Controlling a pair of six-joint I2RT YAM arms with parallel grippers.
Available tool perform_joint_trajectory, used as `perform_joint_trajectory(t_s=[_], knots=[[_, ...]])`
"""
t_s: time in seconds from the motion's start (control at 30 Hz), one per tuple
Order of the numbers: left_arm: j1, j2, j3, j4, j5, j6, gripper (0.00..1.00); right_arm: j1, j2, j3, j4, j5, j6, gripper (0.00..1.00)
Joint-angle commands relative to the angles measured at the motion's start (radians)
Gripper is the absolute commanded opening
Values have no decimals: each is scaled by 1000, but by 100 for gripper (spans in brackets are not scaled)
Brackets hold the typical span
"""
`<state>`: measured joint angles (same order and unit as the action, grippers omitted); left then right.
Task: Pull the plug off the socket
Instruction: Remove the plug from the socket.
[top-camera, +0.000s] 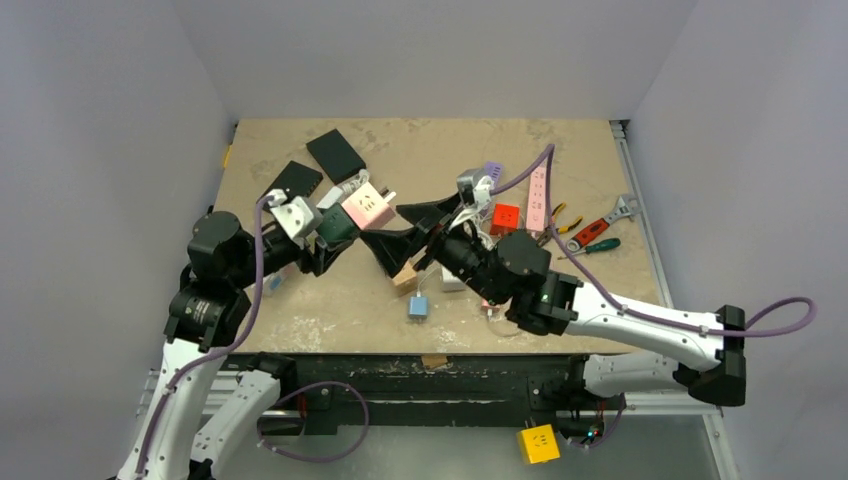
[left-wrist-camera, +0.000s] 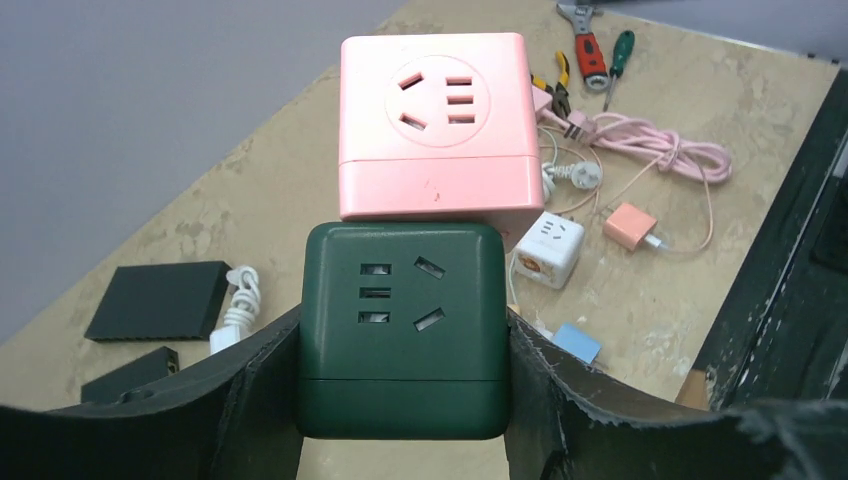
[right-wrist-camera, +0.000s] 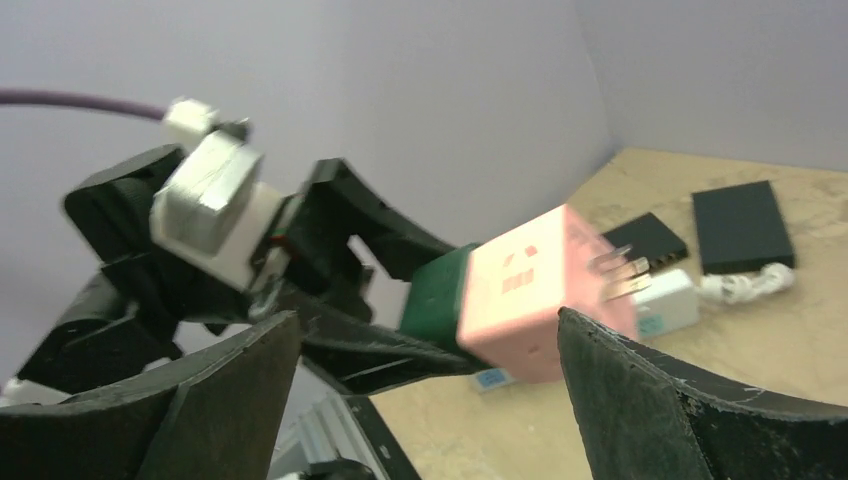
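Note:
My left gripper (left-wrist-camera: 400, 365) is shut on a dark green cube socket (left-wrist-camera: 402, 325), one finger pressed to each side, and holds it off the table. A pink cube (left-wrist-camera: 435, 125) is joined to the green cube's far end; the pins in the joint are hidden. Bare metal prongs (right-wrist-camera: 620, 275) stick out of the pink cube's (right-wrist-camera: 525, 290) free end. From above, the green cube (top-camera: 338, 226) and pink cube (top-camera: 367, 207) sit left of centre. My right gripper (right-wrist-camera: 428, 320) is open wide just short of the pink cube, touching nothing, and its fingertips (top-camera: 398, 208) point left at it.
Two black boxes (top-camera: 336, 155) (top-camera: 295, 180) lie at the back left. A red cube (top-camera: 505, 218), a pink power strip (top-camera: 537, 198), a wrench (top-camera: 612, 214) and a screwdriver (top-camera: 597, 245) lie at the right. A small blue adapter (top-camera: 418, 306) sits near the front edge.

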<state>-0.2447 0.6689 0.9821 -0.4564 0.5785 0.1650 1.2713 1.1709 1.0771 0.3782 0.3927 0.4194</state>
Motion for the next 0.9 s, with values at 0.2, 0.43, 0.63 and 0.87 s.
perform_joint_trajectory(t_s=[0.2, 0.43, 0.63, 0.87], knots=[[3, -42, 109, -119, 208, 399, 0, -277, -95, 102, -480, -374, 80, 99], [3, -65, 95, -156, 239, 531, 0, -353, -96, -36, -214, -688, 221, 99], [3, -95, 81, -206, 249, 668, 0, -358, -27, -79, 17, -867, 311, 99], [2, -112, 75, -202, 264, 687, 0, -360, 34, -84, 112, -936, 370, 99]])
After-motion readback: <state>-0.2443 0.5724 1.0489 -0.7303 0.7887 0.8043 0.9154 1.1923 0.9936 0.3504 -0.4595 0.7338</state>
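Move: The pink plug sits on the green socket in your left grip, about 4 cm ahead of the left hand point, 5 cm to its right and nearly level with it. From the open right hand the pink plug lies some 6 cm ahead, 4 cm left and 5 cm lower. The green socket is about 2 cm ahead of the right hand, 8 cm left and 4 cm below. Swing the open right gripper about 6 cm forward and right, then bring it down and back-left towards the pink plug, ending some 5 cm lower and turned 30 degrees counter-clockwise, jaws still wide. Meanwhile keep the left grip on the green socket, draw it back 5 cm and roll it, left side rising, so the plug's prongs face the right gripper. ##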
